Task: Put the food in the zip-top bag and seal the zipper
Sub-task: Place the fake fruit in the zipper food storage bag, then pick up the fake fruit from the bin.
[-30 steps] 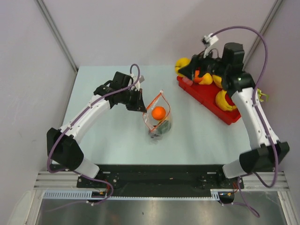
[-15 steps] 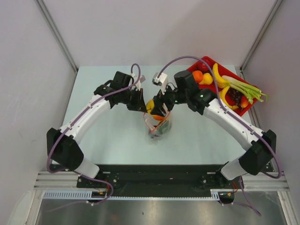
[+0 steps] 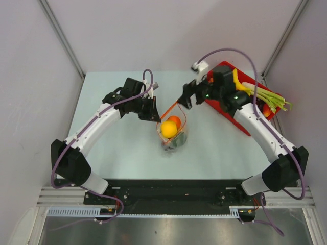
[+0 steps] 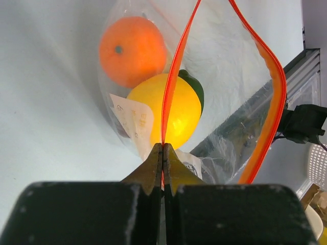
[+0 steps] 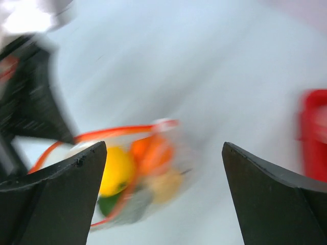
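The zip-top bag (image 3: 172, 133) lies mid-table with its mouth held open. My left gripper (image 3: 153, 115) (image 4: 163, 146) is shut on one side of the orange-red zipper (image 4: 174, 71); the other side bows away to the right. Food inside the bag: an orange fruit (image 4: 132, 50) (image 3: 175, 121), a yellow fruit (image 4: 171, 111) (image 3: 169, 129) and something green (image 4: 194, 88) behind it. My right gripper (image 3: 184, 99) (image 5: 163, 146) hangs open and empty, above and to the right of the bag (image 5: 140, 176), which is blurred in its wrist view.
A red tray (image 3: 223, 68) sits at the back right under the right arm, holding bananas (image 3: 238, 81), green stalks (image 3: 269, 96) and more fruit. The tray's edge (image 5: 312, 133) shows at the right of the right wrist view. Grey walls enclose the table.
The right gripper came from the tray to the bag with a yellow fruit, let it go into the bag, opened wide and drew back up-right. The left gripper kept holding the zipper.
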Robot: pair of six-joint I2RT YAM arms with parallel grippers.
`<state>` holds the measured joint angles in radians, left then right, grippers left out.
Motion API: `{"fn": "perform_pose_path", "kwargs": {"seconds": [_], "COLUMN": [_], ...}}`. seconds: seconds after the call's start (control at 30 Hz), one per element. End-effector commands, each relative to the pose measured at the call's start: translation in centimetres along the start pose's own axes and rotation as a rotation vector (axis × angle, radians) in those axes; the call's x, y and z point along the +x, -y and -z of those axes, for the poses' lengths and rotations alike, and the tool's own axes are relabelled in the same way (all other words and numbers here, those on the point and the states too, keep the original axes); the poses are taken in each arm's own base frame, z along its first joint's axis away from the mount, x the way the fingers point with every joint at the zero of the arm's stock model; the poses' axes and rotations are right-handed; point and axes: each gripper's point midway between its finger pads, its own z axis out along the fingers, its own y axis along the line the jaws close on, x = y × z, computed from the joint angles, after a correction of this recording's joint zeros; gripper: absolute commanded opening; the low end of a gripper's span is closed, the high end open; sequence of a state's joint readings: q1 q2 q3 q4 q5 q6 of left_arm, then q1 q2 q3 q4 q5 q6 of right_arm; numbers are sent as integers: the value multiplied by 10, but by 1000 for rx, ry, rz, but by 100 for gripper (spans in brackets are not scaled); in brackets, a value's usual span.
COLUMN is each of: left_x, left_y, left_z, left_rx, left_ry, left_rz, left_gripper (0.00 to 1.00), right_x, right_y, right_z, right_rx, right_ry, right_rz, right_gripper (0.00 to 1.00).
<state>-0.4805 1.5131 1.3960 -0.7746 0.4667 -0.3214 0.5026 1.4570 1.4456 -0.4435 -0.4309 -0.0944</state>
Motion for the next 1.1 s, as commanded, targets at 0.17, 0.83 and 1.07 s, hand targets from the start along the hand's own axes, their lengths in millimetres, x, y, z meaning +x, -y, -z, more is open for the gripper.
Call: {"fn": "perform_pose_path", "kwargs": {"seconds": [0.17, 0.83, 1.07], "left_x": [-10, 2, 7], "left_y": [14, 1, -4], "left_z": [12, 1, -3], "left_rx": [33, 6, 1], "left_ry": [48, 10, -9], "left_rz": [-35, -23, -9], "left_gripper": [0, 0, 0], "right_x": [-24, 97, 124], "right_y": [213, 321, 318], "right_z": [21, -80, -98], "right_rx": [482, 737, 738], "right_ry": [273, 151, 108], "right_rz": [-457, -952, -976], "right_gripper": [98, 100, 100]}}
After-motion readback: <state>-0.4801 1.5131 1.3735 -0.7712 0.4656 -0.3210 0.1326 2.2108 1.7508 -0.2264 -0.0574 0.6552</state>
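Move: Down in the left corner of the red box lies the pink fruit, about 28 cm ahead of the right hand, 14 cm to its right and 24 cm below. The box's orange sits some 5 cm right of the pink fruit and about level with it; the bananas are about 15 cm right and 6 cm farther out. The bag stands 5 cm back of the hand and 4 cm left, below. From the left hand, the pink fruit is roughly 34 cm ahead, 22 cm right. Sweeping away from the filled bag, the empty right hand reaches about 24 cm forward and 16 cm right, then sinks steeply to some 20 cm lower into the box's left corner by the pink fruit and orange. On the way it swings some 60 degrees clockwise and tips its fingers down, keeping them wide open. The left fingers still pinch the bag's rim. ##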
